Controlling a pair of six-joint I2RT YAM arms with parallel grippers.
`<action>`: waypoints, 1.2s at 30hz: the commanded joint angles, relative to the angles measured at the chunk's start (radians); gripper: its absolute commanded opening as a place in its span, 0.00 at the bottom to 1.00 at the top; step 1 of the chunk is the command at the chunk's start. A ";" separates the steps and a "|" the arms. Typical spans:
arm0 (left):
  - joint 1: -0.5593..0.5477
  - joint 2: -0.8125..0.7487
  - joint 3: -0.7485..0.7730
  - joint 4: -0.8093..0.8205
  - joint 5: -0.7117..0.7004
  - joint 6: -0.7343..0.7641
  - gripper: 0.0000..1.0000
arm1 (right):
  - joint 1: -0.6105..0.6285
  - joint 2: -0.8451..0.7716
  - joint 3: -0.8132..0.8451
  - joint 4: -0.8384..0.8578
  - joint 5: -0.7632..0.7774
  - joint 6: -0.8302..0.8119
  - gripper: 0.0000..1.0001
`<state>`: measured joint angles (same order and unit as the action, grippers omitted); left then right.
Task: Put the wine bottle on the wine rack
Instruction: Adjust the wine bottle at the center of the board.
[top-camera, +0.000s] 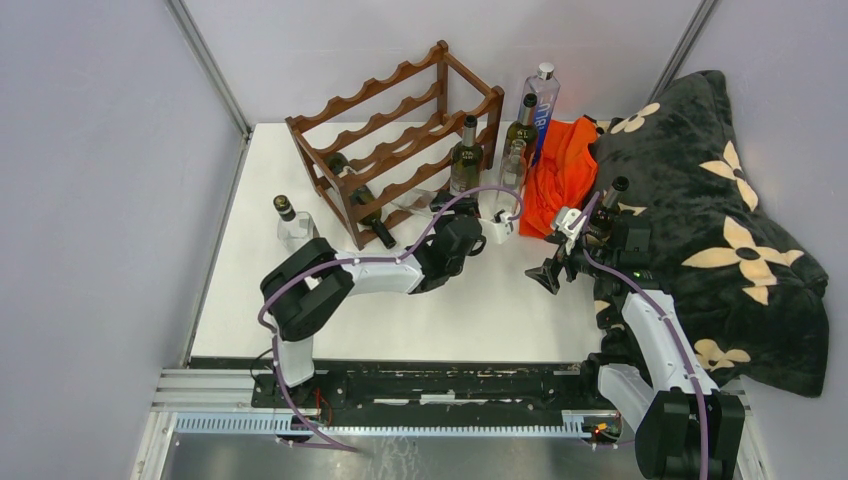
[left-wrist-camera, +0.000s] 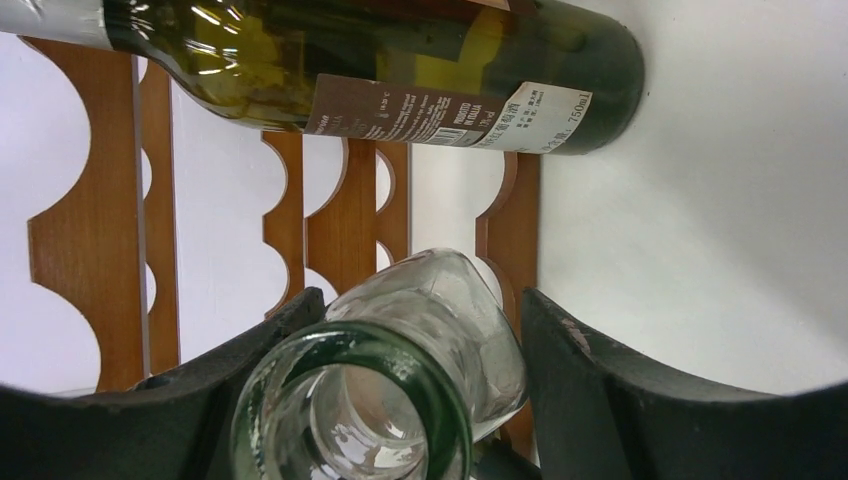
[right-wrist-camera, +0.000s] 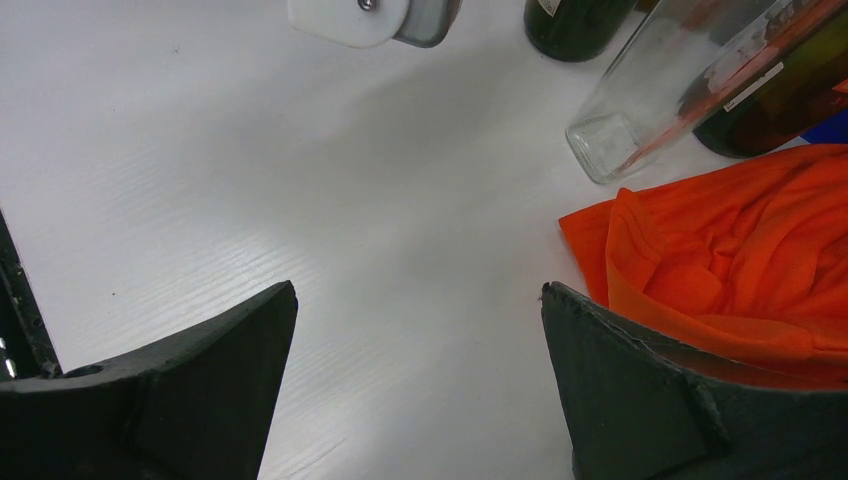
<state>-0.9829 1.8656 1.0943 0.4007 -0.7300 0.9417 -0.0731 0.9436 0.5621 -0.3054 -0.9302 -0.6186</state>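
Note:
The wine bottle (left-wrist-camera: 420, 350), of clear glass, sits between my left gripper's (left-wrist-camera: 420, 292) fingers with its mouth toward the camera. The jaws are shut on its body, and the gripper is rolled onto its side. In the top view my left gripper (top-camera: 450, 218) is at the near right end of the reddish-brown wine rack (top-camera: 400, 130), whose wavy rails (left-wrist-camera: 345, 230) stand just beyond the bottle. A dark bottle (top-camera: 362, 205) lies in the rack's bottom tier. My right gripper (top-camera: 555, 270) hovers open over bare table (right-wrist-camera: 400, 180), holding nothing.
A green labelled bottle (top-camera: 465, 155) stands right of the rack, close to the left gripper (left-wrist-camera: 400, 70). More bottles (top-camera: 520, 130) stand behind it. A small clear bottle (top-camera: 293, 225) stands left of the rack. Orange cloth (top-camera: 560, 175) and a black flowered blanket (top-camera: 700, 200) fill the right side.

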 joint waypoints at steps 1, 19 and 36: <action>0.022 0.015 -0.006 0.146 -0.004 0.087 0.02 | -0.002 0.001 0.002 0.017 0.002 -0.014 0.98; 0.147 0.111 -0.079 0.261 0.069 -0.020 0.51 | -0.002 0.003 0.004 0.014 0.005 -0.017 0.98; 0.149 0.042 -0.097 0.138 0.054 -0.192 0.99 | -0.002 -0.007 0.010 0.003 0.001 -0.024 0.98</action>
<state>-0.8307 1.9682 0.9859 0.5713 -0.6743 0.8749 -0.0731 0.9482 0.5621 -0.3130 -0.9257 -0.6281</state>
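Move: The left gripper still holds the clear glass bottle by its neck; the rack's lower-row slot for it lies about 6 cm ahead, 9 cm to the left and 8 cm below. The racked green bottle is some 15 cm left and 4 cm ahead, about 8 cm lower; the standing wine bottle is roughly 5 cm ahead and 5 cm right, its middle about level. From the idle right gripper, the slot lies about 16 cm ahead, 28 cm left and 7 cm down. Push the held clear bottle into the lower row of the rack with the left gripper, going forward and left about 4 cm each while sinking some 3 cm. Ease off there briefly, then open the fingers wide to release the neck and drop the hand about another 3 cm, drifting 2 cm farther left. ##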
